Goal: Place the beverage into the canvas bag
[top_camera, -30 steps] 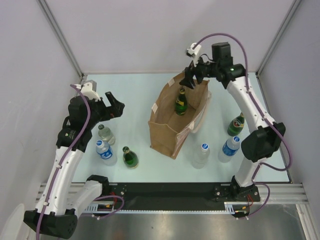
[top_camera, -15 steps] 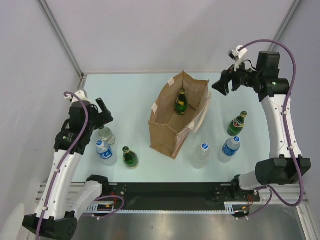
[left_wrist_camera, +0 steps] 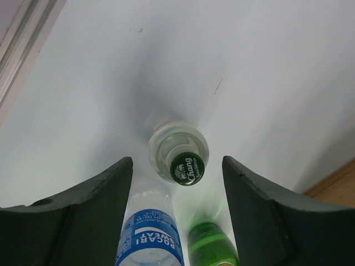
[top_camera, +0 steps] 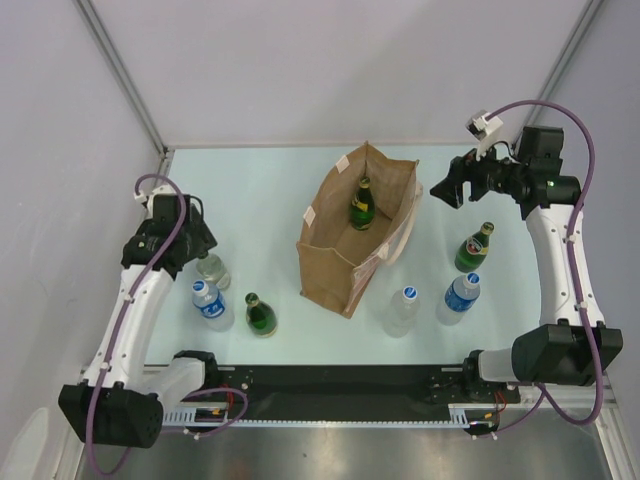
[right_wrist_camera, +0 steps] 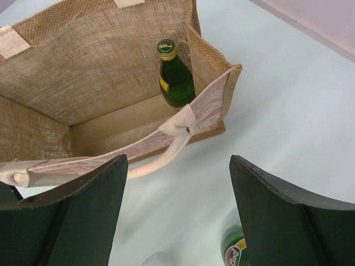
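Observation:
The tan canvas bag (top_camera: 340,255) stands open mid-table with a green bottle (top_camera: 361,204) upright inside; both show in the right wrist view, the bag (right_wrist_camera: 83,83) and the bottle (right_wrist_camera: 176,77). My right gripper (top_camera: 447,186) is open and empty, raised to the right of the bag, also in its wrist view (right_wrist_camera: 177,160). My left gripper (top_camera: 196,244) is open and empty above a clear Chang soda bottle (top_camera: 211,270), whose green cap (left_wrist_camera: 187,168) lies between the spread fingers (left_wrist_camera: 100,194).
On the left stand a Pocari Sweat bottle (top_camera: 208,301) and a green bottle (top_camera: 260,315). On the right stand a clear water bottle (top_camera: 402,309), a blue-capped bottle (top_camera: 459,296) and a green bottle (top_camera: 472,248). The bag's cream handle (right_wrist_camera: 166,152) droops outward.
My right gripper has left the bag's mouth and swung to the right, empty. My left gripper has drawn back and come over the clear soda bottle.

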You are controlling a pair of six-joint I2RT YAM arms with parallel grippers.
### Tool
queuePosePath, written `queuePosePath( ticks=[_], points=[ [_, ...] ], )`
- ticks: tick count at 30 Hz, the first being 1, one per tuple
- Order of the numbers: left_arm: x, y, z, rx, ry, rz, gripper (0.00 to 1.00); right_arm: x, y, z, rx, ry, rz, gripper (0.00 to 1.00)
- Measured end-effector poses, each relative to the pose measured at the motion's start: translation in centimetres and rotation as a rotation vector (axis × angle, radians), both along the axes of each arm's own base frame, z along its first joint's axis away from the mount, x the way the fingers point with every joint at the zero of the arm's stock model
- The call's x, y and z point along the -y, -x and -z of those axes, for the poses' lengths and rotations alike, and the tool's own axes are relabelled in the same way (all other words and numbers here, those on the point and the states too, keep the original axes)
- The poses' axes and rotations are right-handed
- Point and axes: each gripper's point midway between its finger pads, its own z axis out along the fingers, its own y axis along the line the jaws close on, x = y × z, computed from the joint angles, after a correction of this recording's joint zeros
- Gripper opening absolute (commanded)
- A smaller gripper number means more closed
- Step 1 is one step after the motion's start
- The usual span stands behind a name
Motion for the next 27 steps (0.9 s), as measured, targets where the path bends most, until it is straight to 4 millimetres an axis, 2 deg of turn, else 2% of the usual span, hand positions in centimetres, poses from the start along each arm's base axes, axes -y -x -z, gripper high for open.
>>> queuePosePath(
  ticks=[3, 10, 14, 23, 27],
  points=[
    [0.0, -0.2, 0.9, -0.038, 0.013, 0.001, 0.62, -0.1, -0.1, -0.2, 0.006, -0.009, -0.001, 0.80],
    [0.8, -0.5, 3.0, -0.111, 0.043, 0.027, 0.56, -0.4, -0.2, -0.6, 0.011, -0.030, -0.007, 0.80],
    [0.9, -0.3, 4.0, -0.139, 0.048, 0.032, 0.49, -0.4, -0.2, -0.7, 0.011, -0.034, -0.009, 0.80],
    [0.9, -0.8, 4.6, -0.148, 0.048, 0.032, 0.44, -0.5, -0.1, -0.4, 0.001, -0.038, -0.010, 0.80],
    [0.8, -1.0, 4.6, -0.147, 0.042, 0.033, 0.36, -0.5, -0.1, -0.4, 0.001, -0.038, -0.010, 0.80]
  ],
)
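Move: The clear glass bottle with the dark cap is almost right under my left hand, its middle about 2 cm ahead, 1 cm to the right and some 12 cm down. The blue-labelled bottle stands about 8 cm nearer my base than it. The near green bottle is some 8 cm back and 11 cm right of my left hand, with the canvas bag about 30 cm right and 8 cm ahead. From my right hand the clear bottle is roughly 50 cm left, 7 cm back and 24 cm down. I lower my left hand about 4.5 cm onto the clear bottle's top, quickly at first, then easing off, with a slight drift forward and right. My fingertips tip a further 8 degrees or so downward while the wide-open fingers narrow by nearly half, until they stand close on either side of the cap and neck. ##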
